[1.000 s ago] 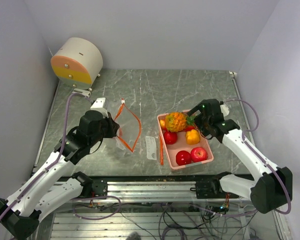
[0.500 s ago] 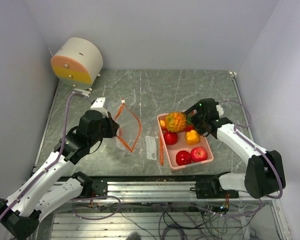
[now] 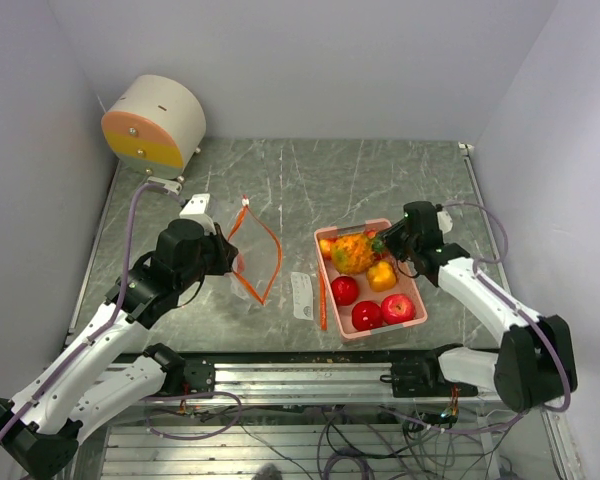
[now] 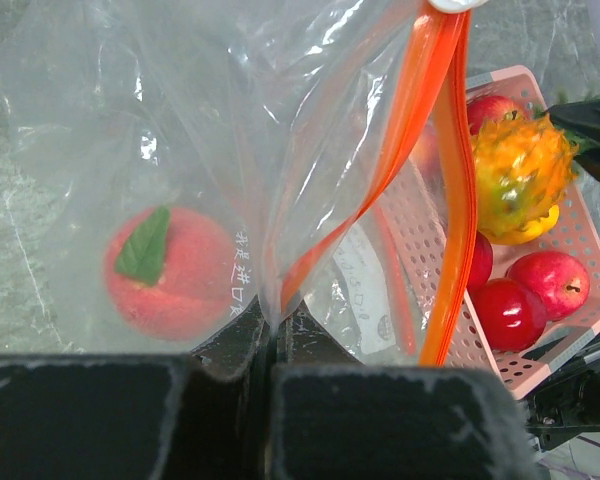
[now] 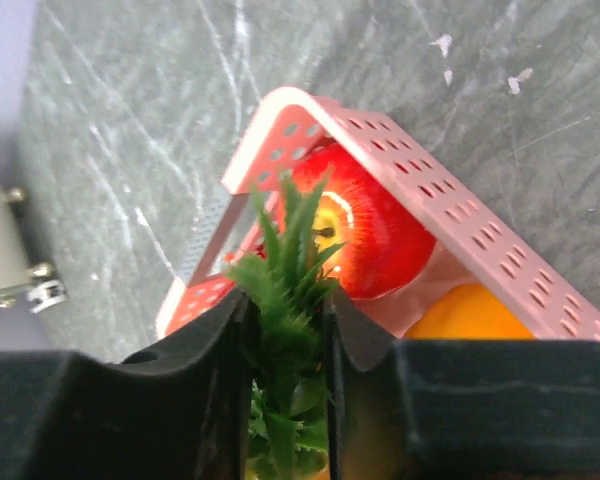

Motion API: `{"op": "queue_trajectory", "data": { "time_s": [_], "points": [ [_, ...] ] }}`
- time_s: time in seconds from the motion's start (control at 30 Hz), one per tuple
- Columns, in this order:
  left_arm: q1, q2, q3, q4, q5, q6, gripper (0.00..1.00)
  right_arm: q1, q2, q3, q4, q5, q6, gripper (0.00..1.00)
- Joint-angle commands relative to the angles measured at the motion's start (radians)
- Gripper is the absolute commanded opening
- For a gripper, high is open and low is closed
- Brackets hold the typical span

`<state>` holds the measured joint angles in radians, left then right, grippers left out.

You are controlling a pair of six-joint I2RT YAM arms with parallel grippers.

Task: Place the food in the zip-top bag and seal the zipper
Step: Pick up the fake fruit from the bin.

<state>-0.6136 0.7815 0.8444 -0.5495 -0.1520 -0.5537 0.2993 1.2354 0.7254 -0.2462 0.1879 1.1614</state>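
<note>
My left gripper [image 4: 275, 335] is shut on the edge of the clear zip-top bag [image 4: 230, 120] and holds its orange-zippered mouth [image 3: 265, 250] open beside the pink basket [image 3: 418, 293]. A pink peach [image 4: 170, 270] lies inside the bag. My right gripper [image 5: 285, 320] is shut on the green leaves [image 5: 285, 255] of the bumpy orange fruit [image 3: 352, 252], which lies tilted in the basket's far end. A yellow pepper [image 3: 382, 275] and red apples [image 3: 344, 290] [image 3: 366, 315] [image 3: 398, 308] also sit in the basket. Another red apple [image 5: 370, 230] shows behind the leaves.
A round beige, orange and yellow device [image 3: 155, 120] stands at the back left. A small white printed packet [image 3: 301, 296] and an orange strip [image 3: 322, 300] lie between bag and basket. A metal rail [image 3: 300, 375] runs along the near edge.
My right gripper has closed from wide open onto the orange fruit's leaves. The fruit has tipped and shifted slightly nearer, nudging one apple. The left arm has not moved.
</note>
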Motion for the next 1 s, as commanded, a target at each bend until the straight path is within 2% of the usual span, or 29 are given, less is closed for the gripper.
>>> {"op": "queue_trajectory", "data": {
  "time_s": [0.0, 0.07, 0.1, 0.23, 0.3, 0.47, 0.57, 0.73, 0.83, 0.97],
  "points": [
    [-0.008, -0.007, 0.015, 0.015, 0.011, 0.002, 0.07, -0.008, -0.108, 0.029, -0.008, 0.02, -0.044, 0.15],
    [-0.008, -0.006, 0.011, 0.016, 0.009, 0.001, 0.07, -0.008, -0.14, 0.047, 0.0, -0.009, -0.086, 0.02],
    [-0.008, -0.005, 0.01, 0.015, 0.01, 0.0, 0.07, -0.008, -0.153, 0.058, 0.004, -0.026, -0.117, 0.0],
    [-0.008, 0.001, 0.02, 0.008, 0.015, 0.0, 0.07, -0.007, -0.203, 0.104, 0.048, -0.13, -0.215, 0.0],
    [-0.008, 0.001, 0.028, 0.002, 0.013, 0.001, 0.07, -0.006, -0.225, 0.11, 0.1, -0.237, -0.248, 0.0],
    [-0.008, 0.024, 0.058, -0.01, 0.014, 0.003, 0.07, -0.001, -0.258, 0.055, 0.413, -0.572, -0.226, 0.0],
    [-0.008, 0.056, 0.077, -0.003, 0.038, 0.002, 0.07, 0.024, -0.263, 0.024, 0.606, -0.686, -0.174, 0.0],
    [-0.008, 0.087, 0.077, 0.029, 0.07, -0.012, 0.07, 0.172, -0.225, 0.051, 0.806, -0.736, -0.166, 0.0],
    [-0.008, 0.099, 0.085, 0.036, 0.08, -0.017, 0.07, 0.287, -0.187, 0.078, 0.852, -0.682, -0.205, 0.0],
    [-0.008, 0.107, 0.098, 0.042, 0.099, -0.029, 0.07, 0.343, -0.114, 0.062, 0.957, -0.644, -0.183, 0.0]
  ]
}}
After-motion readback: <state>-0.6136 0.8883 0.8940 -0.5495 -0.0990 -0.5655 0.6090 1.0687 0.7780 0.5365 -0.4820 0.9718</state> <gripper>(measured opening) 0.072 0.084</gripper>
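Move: The pineapple's leaves are already between the right hand's still-open fingers; its middle lies about 6 cm left, 3 cm back and 4 cm below. The yellow pepper is some 8 cm straight back and 5 cm lower, a red apple about 2 cm ahead, 1 cm left and 5 cm down. The bag mouth is roughly 28 cm left, 5 cm back and 7 cm higher. From the left hand the pineapple is about 26 cm right, 6 cm ahead and 14 cm down. The right hand pinches the pineapple's leaves, lifts about 25 cm and swings 19 cm left towards the bag. ##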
